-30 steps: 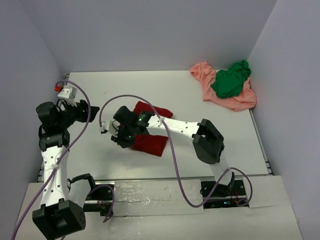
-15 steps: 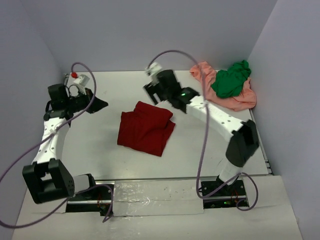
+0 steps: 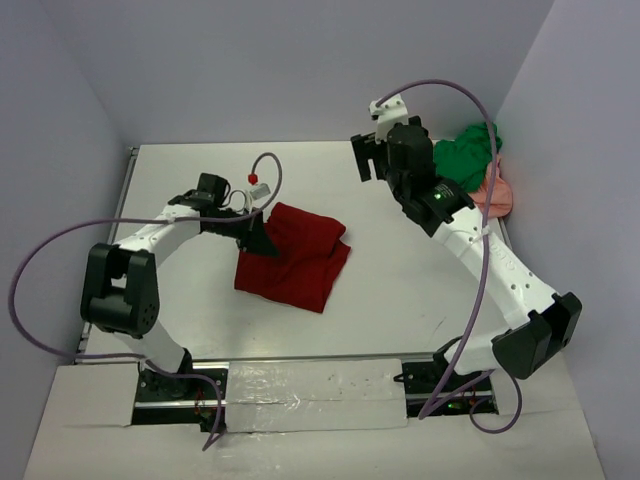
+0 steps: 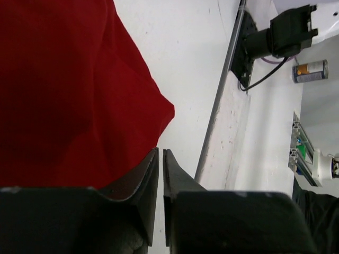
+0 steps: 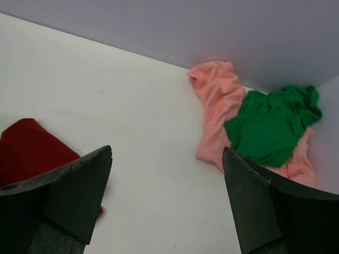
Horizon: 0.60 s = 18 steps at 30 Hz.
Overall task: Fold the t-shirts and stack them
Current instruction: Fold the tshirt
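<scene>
The dark red t-shirt [image 3: 295, 258] lies folded in a rough rectangle mid-table; it fills the left of the left wrist view [image 4: 63, 90]. My left gripper [image 3: 256, 231] is moving above its left part, jaws shut to a thin slit [image 4: 160, 152] with only white table showing through, one finger [image 4: 143, 177] over the cloth's edge. My right gripper [image 3: 372, 158] hangs high near the back, wide open and empty [image 5: 167, 156]. The green t-shirt [image 3: 468, 148] [image 5: 270, 127] lies crumpled on the salmon-pink t-shirt [image 3: 497, 196] [image 5: 212, 100] in the back right corner.
Lilac walls close the white table [image 3: 200, 300] at the back and both sides. A metal rail [image 4: 216, 116] runs along the table's edge, with a small can [image 4: 310, 70] and arm hardware beyond it. Purple cables [image 3: 60, 250] loop from both arms.
The right gripper let go of the red shirt, opened wide and rose toward the back right. The left arm swung in from the far left over the shirt's left part and its jaws closed.
</scene>
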Available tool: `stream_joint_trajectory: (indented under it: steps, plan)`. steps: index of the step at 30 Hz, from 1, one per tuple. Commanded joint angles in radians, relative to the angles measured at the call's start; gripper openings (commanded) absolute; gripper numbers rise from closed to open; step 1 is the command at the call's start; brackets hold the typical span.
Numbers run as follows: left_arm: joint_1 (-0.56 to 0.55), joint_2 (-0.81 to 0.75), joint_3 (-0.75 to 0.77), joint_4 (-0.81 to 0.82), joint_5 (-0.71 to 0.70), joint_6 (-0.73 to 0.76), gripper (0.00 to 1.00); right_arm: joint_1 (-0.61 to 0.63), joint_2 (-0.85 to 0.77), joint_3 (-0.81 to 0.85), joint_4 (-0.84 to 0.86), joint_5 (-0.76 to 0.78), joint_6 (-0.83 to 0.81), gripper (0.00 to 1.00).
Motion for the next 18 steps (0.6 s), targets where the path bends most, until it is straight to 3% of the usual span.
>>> stream_joint_trajectory:
  steps: [1, 6, 12, 18]
  plan:
    - [-0.037, 0.037, 0.006, 0.009, 0.009, 0.040, 0.17, -0.044, -0.032, -0.006, -0.018, -0.003, 0.029, 0.91]
    - [-0.115, 0.145, 0.014, 0.112, -0.066, -0.009, 0.43, -0.077, -0.039, 0.002, -0.024, -0.016, 0.030, 0.91]
    - [-0.189, 0.173, -0.026, 0.403, -0.266, -0.169, 0.47, -0.088, -0.037, -0.004, -0.027, -0.019, 0.027, 0.91]
    - [-0.232, 0.251, -0.002, 0.561, -0.488, -0.290, 0.47, -0.107, -0.063, -0.006, -0.025, -0.019, 0.019, 0.92]
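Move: The folded red t-shirt lies beneath the left hand, its middle about 5 cm to the right, roughly level with the hand fore and aft, and some 12 cm below. The shirt's far left corner is about 12 cm ahead and 2 cm right of that hand; its near right corner is some 13 cm back and 12 cm right. From the right hand the shirt's middle is about 22 cm left, 12 cm back and 34 cm below. No clear contact can be seen: the left hand sinks about 9 cm towards the red t-shirt, carrying some 6 cm right over its middle and swinging forward late on. Its nearly shut fingers part to about half open and tip about 10 degrees more steeply down. The right hand, high and still wide open, shifts some 3 cm right, away from the shirt. ##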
